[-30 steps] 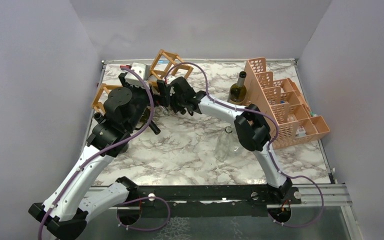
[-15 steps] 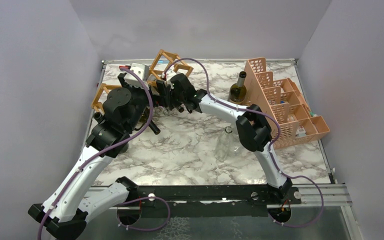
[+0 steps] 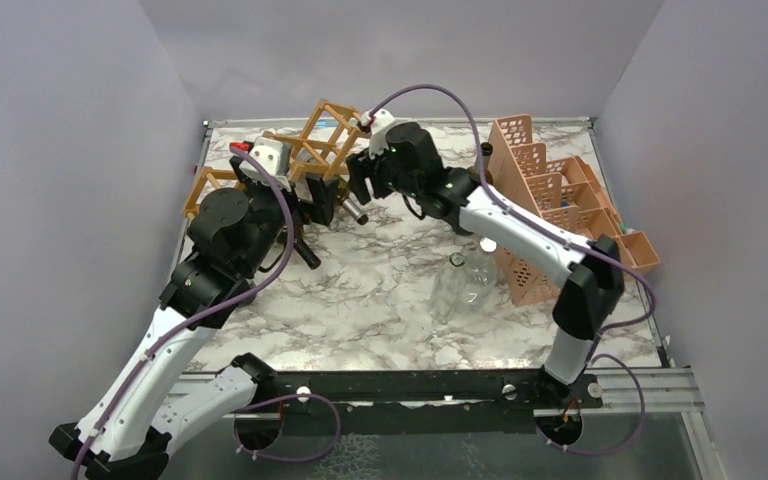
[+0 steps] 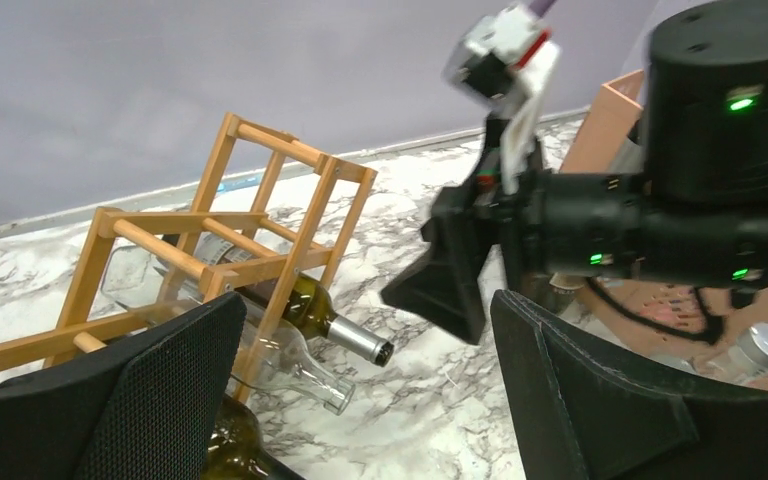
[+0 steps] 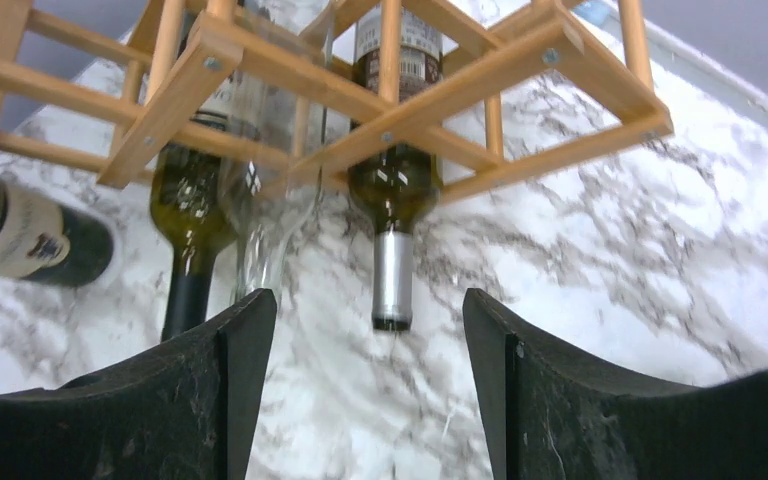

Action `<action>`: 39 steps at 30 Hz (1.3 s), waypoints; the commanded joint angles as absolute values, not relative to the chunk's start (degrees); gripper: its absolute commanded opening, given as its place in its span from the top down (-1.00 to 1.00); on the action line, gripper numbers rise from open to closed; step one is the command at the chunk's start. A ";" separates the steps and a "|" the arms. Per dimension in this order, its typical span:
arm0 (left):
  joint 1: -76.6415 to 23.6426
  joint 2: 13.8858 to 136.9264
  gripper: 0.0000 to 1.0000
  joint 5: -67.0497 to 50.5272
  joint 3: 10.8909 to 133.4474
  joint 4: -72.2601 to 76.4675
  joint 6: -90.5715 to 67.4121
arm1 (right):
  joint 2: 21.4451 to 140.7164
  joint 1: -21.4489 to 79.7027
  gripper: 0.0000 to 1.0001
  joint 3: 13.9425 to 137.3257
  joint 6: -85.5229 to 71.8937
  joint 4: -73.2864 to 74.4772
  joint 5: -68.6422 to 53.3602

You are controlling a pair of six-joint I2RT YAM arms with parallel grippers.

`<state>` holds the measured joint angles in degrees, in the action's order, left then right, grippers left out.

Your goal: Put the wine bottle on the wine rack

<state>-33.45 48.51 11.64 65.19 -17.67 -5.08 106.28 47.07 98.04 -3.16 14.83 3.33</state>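
Note:
The wooden wine rack [image 3: 312, 140] [image 4: 215, 245] [image 5: 380, 95] stands at the table's far left. A green wine bottle [image 5: 393, 195] [image 4: 305, 300] with a silver-foiled neck [image 3: 357, 212] lies in one of its cells, neck pointing out. My right gripper [image 3: 362, 186] [image 5: 368, 330] is open just in front of that neck, touching nothing. My left gripper [image 3: 318, 198] [image 4: 368, 335] is open too, beside the rack, with nothing between its fingers [image 4: 160, 390]. In the left wrist view the right gripper's black finger [image 4: 450, 275] hangs over the marble.
A clear bottle [image 5: 270, 190] and a dark green one [image 5: 188, 225] also sit in the rack. A labelled bottle [image 5: 25, 238] stands on the table beside it. A clear bottle [image 3: 455, 290] stands mid-table. The pink crate [image 3: 560, 210] fills the right side.
My right gripper has opened, let go of the silver-necked bottle and drawn back from the rack; its elbow has swung to the right. The bottle stays in the rack. The left gripper has shifted slightly.

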 commanded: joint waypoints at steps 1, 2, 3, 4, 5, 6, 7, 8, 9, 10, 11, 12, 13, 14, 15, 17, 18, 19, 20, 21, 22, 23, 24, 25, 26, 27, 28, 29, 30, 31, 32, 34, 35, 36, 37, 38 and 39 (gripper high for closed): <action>-33.44 45.54 -0.98 4.26 63.50 -16.61 -6.50 | 95.40 47.11 -0.43 89.69 -6.09 20.53 4.31; -33.43 45.14 -0.98 2.94 63.28 -16.90 -6.75 | 92.85 47.08 -0.43 87.51 -6.36 21.43 4.35; -33.42 44.73 -0.98 0.96 62.74 -17.11 -6.76 | 89.91 47.06 -0.43 85.34 -6.50 22.48 4.82; -33.45 44.25 -0.98 -0.18 62.14 -17.10 -6.79 | 86.99 47.10 -0.43 83.53 -6.93 23.88 5.28; -33.43 43.79 -0.98 -1.07 61.35 -16.99 -7.11 | 83.29 47.11 -0.43 81.63 -7.28 25.10 5.67; -33.46 43.44 -0.98 -1.89 60.49 -16.75 -7.69 | 80.65 47.11 -0.43 79.84 -7.59 26.44 6.04; -33.42 43.14 -0.98 -2.84 59.49 -16.46 -8.18 | 77.86 47.11 -0.43 78.16 -7.73 27.58 6.41; -33.44 42.84 -0.98 -4.08 58.58 -15.98 -8.64 | 75.34 47.11 -0.43 76.44 -7.95 28.65 6.93; -33.43 42.54 -0.98 -5.56 57.97 -15.43 -9.10 | 72.61 47.11 -0.43 74.88 -8.33 29.48 7.60; -33.45 42.27 -0.98 -7.01 56.75 -14.60 -9.47 | 70.27 47.11 -0.43 73.45 -8.68 30.06 8.27; -33.47 41.96 -0.98 -8.52 55.72 -13.67 -9.87 | 67.81 47.11 -0.43 72.02 -9.04 30.51 8.90; -33.43 41.68 -0.98 -9.83 54.66 -12.52 -10.33 | 65.63 47.11 -0.43 70.86 -9.27 30.92 9.00; -33.46 41.37 -0.98 -11.09 53.52 -11.19 -10.75 | 63.84 47.11 -0.44 69.49 -9.22 31.09 8.50; -33.41 41.13 -0.98 -12.43 52.40 -9.78 -11.14 | 62.03 47.11 -0.44 68.27 -8.92 31.25 7.75; -33.42 40.87 -0.98 -13.45 51.48 -8.41 -11.84 | 60.61 47.09 -0.44 67.09 -8.72 31.56 6.92; -33.42 40.62 -0.98 -14.79 49.71 -6.18 -13.17 | 58.27 47.11 -0.44 65.14 -8.51 32.49 4.73; -33.40 40.53 -0.98 -15.48 49.02 -4.98 -13.59 | 57.34 47.11 -0.44 64.25 -8.06 33.07 3.14; -33.42 40.48 -0.98 -16.10 48.35 -4.26 -14.00 | 56.40 47.07 -0.44 63.06 -7.56 33.70 1.69; -33.45 40.45 -0.98 -16.36 47.79 -3.74 -14.36 | 55.46 47.10 -0.44 62.24 -7.07 34.45 0.45; -33.46 40.45 -0.98 -16.43 47.22 -3.29 -14.74 | 54.52 47.10 -0.44 61.28 -6.82 34.73 -0.38; -33.43 40.49 -0.98 -16.41 46.84 -3.00 -15.03 | 53.60 47.09 -0.44 60.31 -6.77 34.69 -1.00; -33.40 40.59 -0.98 -16.41 46.43 -2.87 -15.11 | 52.80 47.08 -0.44 59.36 -6.60 34.41 -1.93; -33.44 40.65 -0.98 -16.36 46.08 -2.69 -15.24 | 51.98 47.11 -0.44 58.37 -6.33 33.92 -3.17; -33.40 40.73 -0.98 -16.22 45.79 -2.53 -15.33 | 51.34 47.10 -0.43 57.49 -5.92 33.32 -4.63; -33.40 40.82 -0.98 -16.17 45.41 -2.29 -15.45 | 50.91 47.11 -0.42 56.72 -5.56 32.87 -6.07; -33.40 40.94 -0.98 -16.24 44.98 -1.97 -15.58 | 50.57 47.11 -0.40 56.14 -5.13 32.49 -7.15; -33.48 41.10 -0.98 -16.25 44.70 -1.73 -15.81 | 50.48 47.11 -0.35 55.63 -4.70 31.99 -8.02; -33.48 41.37 -0.98 -16.33 44.41 -1.50 -15.96 | 50.41 47.09 -0.30 55.04 -4.54 31.38 -8.40; -33.41 41.55 -0.98 -16.47 44.12 -1.15 -16.11 | 50.56 47.11 -0.23 54.62 -4.40 30.89 -8.54; -33.42 41.70 -0.98 -16.57 43.79 -0.86 -16.27 | 50.74 47.11 -0.15 54.30 -4.02 30.39 -8.56; -33.42 41.68 -0.98 -16.77 43.51 -0.49 -16.40 | 50.85 47.11 -0.08 53.81 -3.82 29.84 -8.18; -33.44 41.66 -0.98 -16.95 42.68 0.16 -16.60 | 51.12 47.11 0.03 53.16 -3.55 29.02 -6.32; -33.47 41.73 -0.98 -17.06 42.30 0.44 -16.69 | 51.34 47.11 0.10 53.14 -3.38 28.93 -5.02; -33.45 41.77 -0.98 -17.38 41.92 0.78 -16.70 | 51.65 47.11 0.17 53.29 -3.34 29.04 -3.84; -33.47 41.95 -0.98 -17.78 41.66 0.98 -16.78 | 51.78 47.09 0.24 53.53 -3.22 29.23 -3.22; -33.48 42.10 -0.98 -18.26 41.39 1.23 -16.83 | 51.82 47.11 0.30 53.67 -3.14 29.26 -2.99; -33.41 42.44 -0.98 -18.94 41.22 1.56 -16.91 | 51.81 47.10 0.34 53.82 -2.94 29.19 -3.21</action>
<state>-33.45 41.95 -15.70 42.35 -2.07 -15.70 51.48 46.98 53.67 -3.38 30.72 -3.99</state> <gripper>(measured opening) 0.989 0.382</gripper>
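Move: The right hand is going for the open clear bottle, which stands upright some 19 cm back and 17 cm to the right of it, its middle about 14 cm below. The capped clear bottle is about 16 cm back and 23 cm right, and the upright green bottle roughly level with the hand and 22 cm right. The silver neck of the racked bottle lies 5 cm ahead, 4 cm left and 16 cm below. From the left hand the open clear bottle lies about 25 cm right and 25 cm down, roughly level. The right hand leaves the rack in a quick sweep back and to its right, some 26 cm in all, arching up about 5 cm and then sinking 7 cm onto the top of the open clear bottle, where its half-open fingers close and pinch the neck near the mouth. Meanwhile the left hand, empty and wide open, draws down, right and back away from the rack, sinking about 9 cm, and swings its fingers clockwise to face the clear bottles. ##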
